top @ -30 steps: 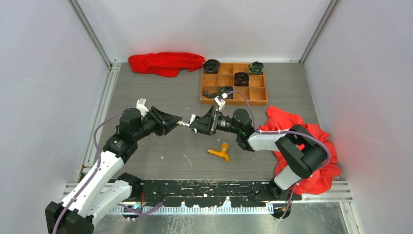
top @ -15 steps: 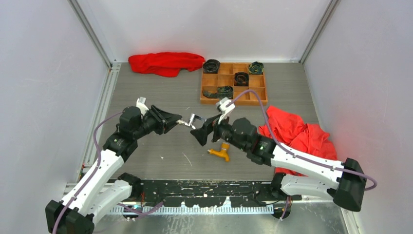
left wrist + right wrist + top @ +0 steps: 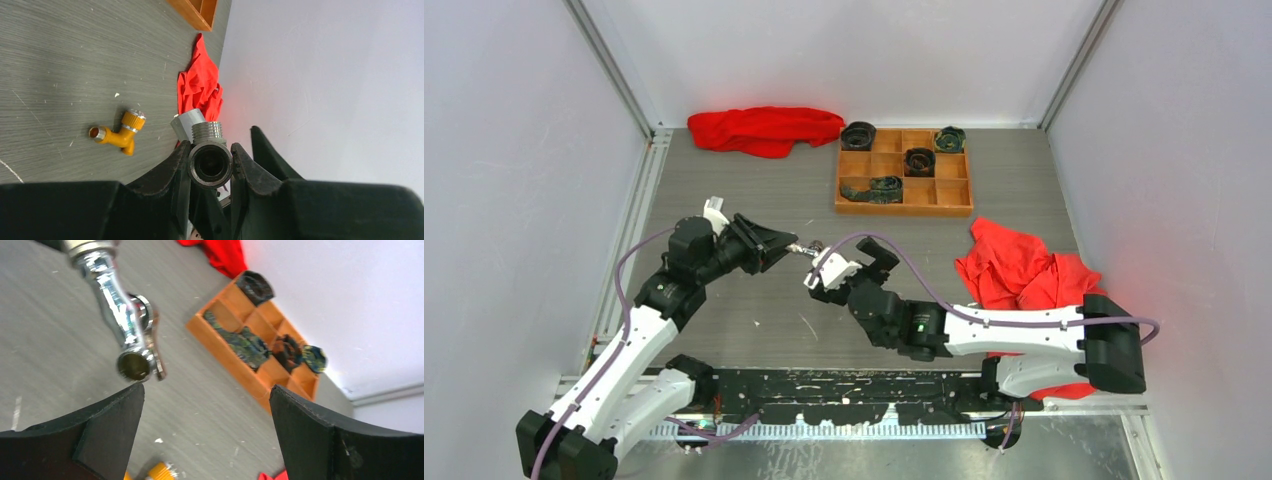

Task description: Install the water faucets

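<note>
My left gripper (image 3: 786, 248) is shut on the shiny silver water faucet (image 3: 805, 248) and holds it level above the table. In the left wrist view its threaded ring end (image 3: 210, 165) sits clamped between the two fingers of that gripper (image 3: 210, 150). My right gripper (image 3: 849, 268) stands wide open just right of the faucet's free end. In the right wrist view the silver faucet (image 3: 126, 325) hangs above and left of the empty right gripper (image 3: 207, 395). The orange-yellow faucet (image 3: 118, 136) lies on the table. The right arm hides it in the top view.
A wooden compartment tray (image 3: 904, 209) with dark rolled items stands at the back right. One red cloth (image 3: 764, 130) lies at the back left, another red cloth (image 3: 1024, 270) at the right beside the right arm. Grey walls close in on both sides.
My right gripper has opened and let go of the silver faucet. The right arm has swung down toward the near edge and now covers the orange-yellow faucet. The left arm has stayed put.
</note>
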Motion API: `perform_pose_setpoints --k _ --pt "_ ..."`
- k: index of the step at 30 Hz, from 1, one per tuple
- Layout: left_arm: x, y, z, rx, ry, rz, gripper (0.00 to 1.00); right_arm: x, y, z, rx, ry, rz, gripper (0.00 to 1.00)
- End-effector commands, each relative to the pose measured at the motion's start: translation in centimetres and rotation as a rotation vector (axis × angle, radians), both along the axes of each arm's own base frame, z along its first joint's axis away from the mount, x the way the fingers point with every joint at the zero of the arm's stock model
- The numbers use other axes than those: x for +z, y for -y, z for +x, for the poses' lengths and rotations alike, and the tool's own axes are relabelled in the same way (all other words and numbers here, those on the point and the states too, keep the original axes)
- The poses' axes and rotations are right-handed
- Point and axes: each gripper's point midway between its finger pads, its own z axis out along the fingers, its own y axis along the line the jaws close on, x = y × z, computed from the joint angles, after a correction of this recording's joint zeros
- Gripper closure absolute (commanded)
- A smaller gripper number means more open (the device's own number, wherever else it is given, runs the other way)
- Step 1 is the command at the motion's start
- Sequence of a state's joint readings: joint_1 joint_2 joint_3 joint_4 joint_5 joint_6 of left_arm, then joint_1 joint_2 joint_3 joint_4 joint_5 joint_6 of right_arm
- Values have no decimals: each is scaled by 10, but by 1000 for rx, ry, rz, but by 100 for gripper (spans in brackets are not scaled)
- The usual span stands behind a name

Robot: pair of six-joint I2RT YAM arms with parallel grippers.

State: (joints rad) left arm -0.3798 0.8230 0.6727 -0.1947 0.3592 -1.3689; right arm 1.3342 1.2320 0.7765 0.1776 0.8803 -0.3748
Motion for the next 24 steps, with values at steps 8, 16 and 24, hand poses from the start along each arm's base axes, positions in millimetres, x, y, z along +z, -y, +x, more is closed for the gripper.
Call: perform_pose_setpoints --k 8,16,24 --pt "36 3 1 -15 122 -44 100 60 -16 -4 -67 245 -56 0" --pt "34 3 0 -16 119 -46 100 41 -38 -6 -28 316 -181 1" --pt "34 3 -1 -19 120 -49 100 26 -59 -13 191 101 -89 41"
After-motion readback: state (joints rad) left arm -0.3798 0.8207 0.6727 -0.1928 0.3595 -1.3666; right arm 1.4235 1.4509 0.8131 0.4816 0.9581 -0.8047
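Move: The chrome faucet sticks out of the left fingers, its free part about 4 cm to the right of the left hand and 1 cm back. From the open right hand, that body and spout lie roughly 6 cm to the left and 1 cm ahead, about level. From the right hand, the orange faucet lies about 13 cm back, 6 cm right and 20 cm below; the wooden tray about 18 cm ahead, 12 cm right and equally far down. The chrome faucet's spout is brought between the right fingertips: the right hand lifts nearly 3 cm, then swings left about 4 to 5 cm and sinks back to its starting height, tipping its fingers up and rolling its left side down some 15 degrees. Near the spout its wide-open fingers start to close, about a third of the way, while the left hand stays still and keeps its grip on the threaded end. ##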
